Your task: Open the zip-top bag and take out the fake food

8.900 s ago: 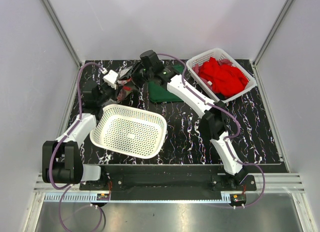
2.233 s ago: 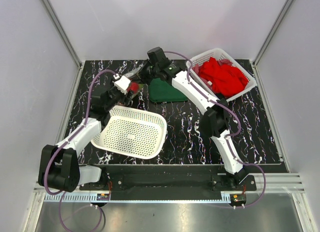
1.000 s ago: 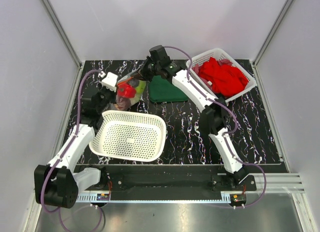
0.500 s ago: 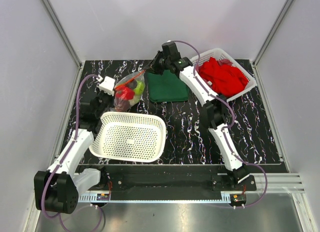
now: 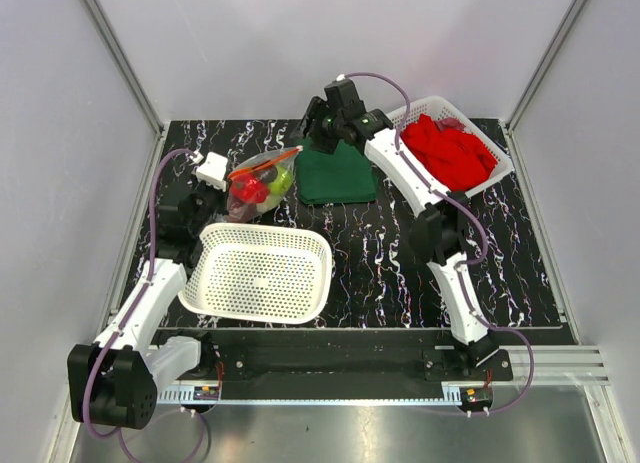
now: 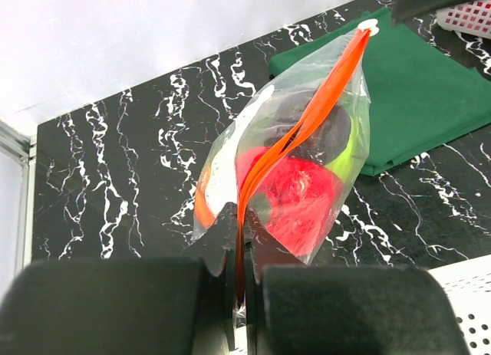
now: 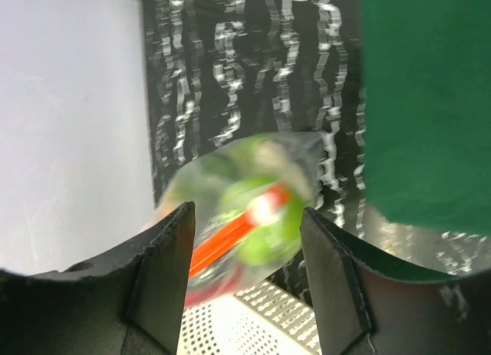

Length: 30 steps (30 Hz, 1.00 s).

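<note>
The zip-top bag lies between the white basket and the green cloth. It holds fake food: a red pepper, a dark piece and a green fruit. My left gripper is shut on the near end of the red-orange zip strip, with the jaws pinched on it in the left wrist view. A white tab sits at the strip's far end. My right gripper is open and empty, above and behind the bag's far end. The bag shows blurred between its fingers in the right wrist view.
A folded green cloth lies right of the bag. An empty white perforated basket stands in front of the bag. A white basket with red cloths stands at the back right. Grey walls enclose the black marbled table.
My right gripper has let go of the far end of the zip strip and drawn back and right. The bag's far end has dropped slightly. The left gripper keeps its hold.
</note>
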Each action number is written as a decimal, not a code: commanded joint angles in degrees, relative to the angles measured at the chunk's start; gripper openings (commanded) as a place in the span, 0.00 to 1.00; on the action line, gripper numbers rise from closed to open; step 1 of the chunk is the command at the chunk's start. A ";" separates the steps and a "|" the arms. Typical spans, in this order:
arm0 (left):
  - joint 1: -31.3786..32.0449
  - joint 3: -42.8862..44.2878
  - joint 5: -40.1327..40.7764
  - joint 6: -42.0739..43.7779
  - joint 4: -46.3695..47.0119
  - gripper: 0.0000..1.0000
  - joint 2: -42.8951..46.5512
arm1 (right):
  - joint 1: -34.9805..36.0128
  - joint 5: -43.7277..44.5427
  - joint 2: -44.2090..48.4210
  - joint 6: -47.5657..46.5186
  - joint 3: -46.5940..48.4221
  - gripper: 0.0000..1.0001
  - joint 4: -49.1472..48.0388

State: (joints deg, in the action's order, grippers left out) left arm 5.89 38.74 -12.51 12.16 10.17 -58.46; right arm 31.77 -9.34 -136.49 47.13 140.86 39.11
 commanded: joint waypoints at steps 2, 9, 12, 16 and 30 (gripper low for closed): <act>-0.27 -0.33 -1.99 -1.18 4.15 0.00 1.06 | 3.21 3.37 7.20 -2.22 -0.32 0.63 -0.53; -0.27 -0.25 -2.52 -1.44 4.50 0.00 0.80 | 4.35 -0.49 7.37 1.72 -1.19 0.46 -0.88; -0.27 -0.25 -2.69 -1.44 4.42 0.00 0.71 | 4.97 -1.64 7.73 4.45 -3.39 0.35 -2.81; -0.27 -0.42 -2.60 -1.35 4.33 0.00 1.15 | 5.32 -2.70 7.02 6.13 -4.18 0.29 -3.34; -0.27 -0.25 -3.04 -1.53 4.50 0.00 0.80 | 6.46 -2.00 7.72 7.36 -9.28 0.25 -6.15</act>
State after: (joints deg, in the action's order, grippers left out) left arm 5.89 38.74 -14.33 10.90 10.39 -58.48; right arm 37.60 -11.42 -131.13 53.67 132.44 36.27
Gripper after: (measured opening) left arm 0.016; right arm 0.260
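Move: The right hand, fingers wide, is just off the slider end of the bag's orange zip: the white slider is roughly 1 cm back, 2 cm left and 3 cm below, and the strip inside it about 4 cm back, 5 cm left and 2 cm down. The bag's middle is some 6 cm back, 9 cm left, 7 cm below; the green cloth 2 cm back, 7 cm right, 16 cm below. From the left hand, still pinching the zip's other end, that strip is about 7 cm ahead, 12 cm right and 1 cm down. The right hand hops over the slider end, first rising about 5 cm while drawing back and left, then sinking nearly as far as it goes on back and left, to end some 6 cm back and 5 cm left at the orange strip just inside the slider, its wrist barely turning. From the top of the hop its wide-open fingers close to about a quarter open around the strip, while the left hand stays almost still and keeps its pinch, holding the bag up. ##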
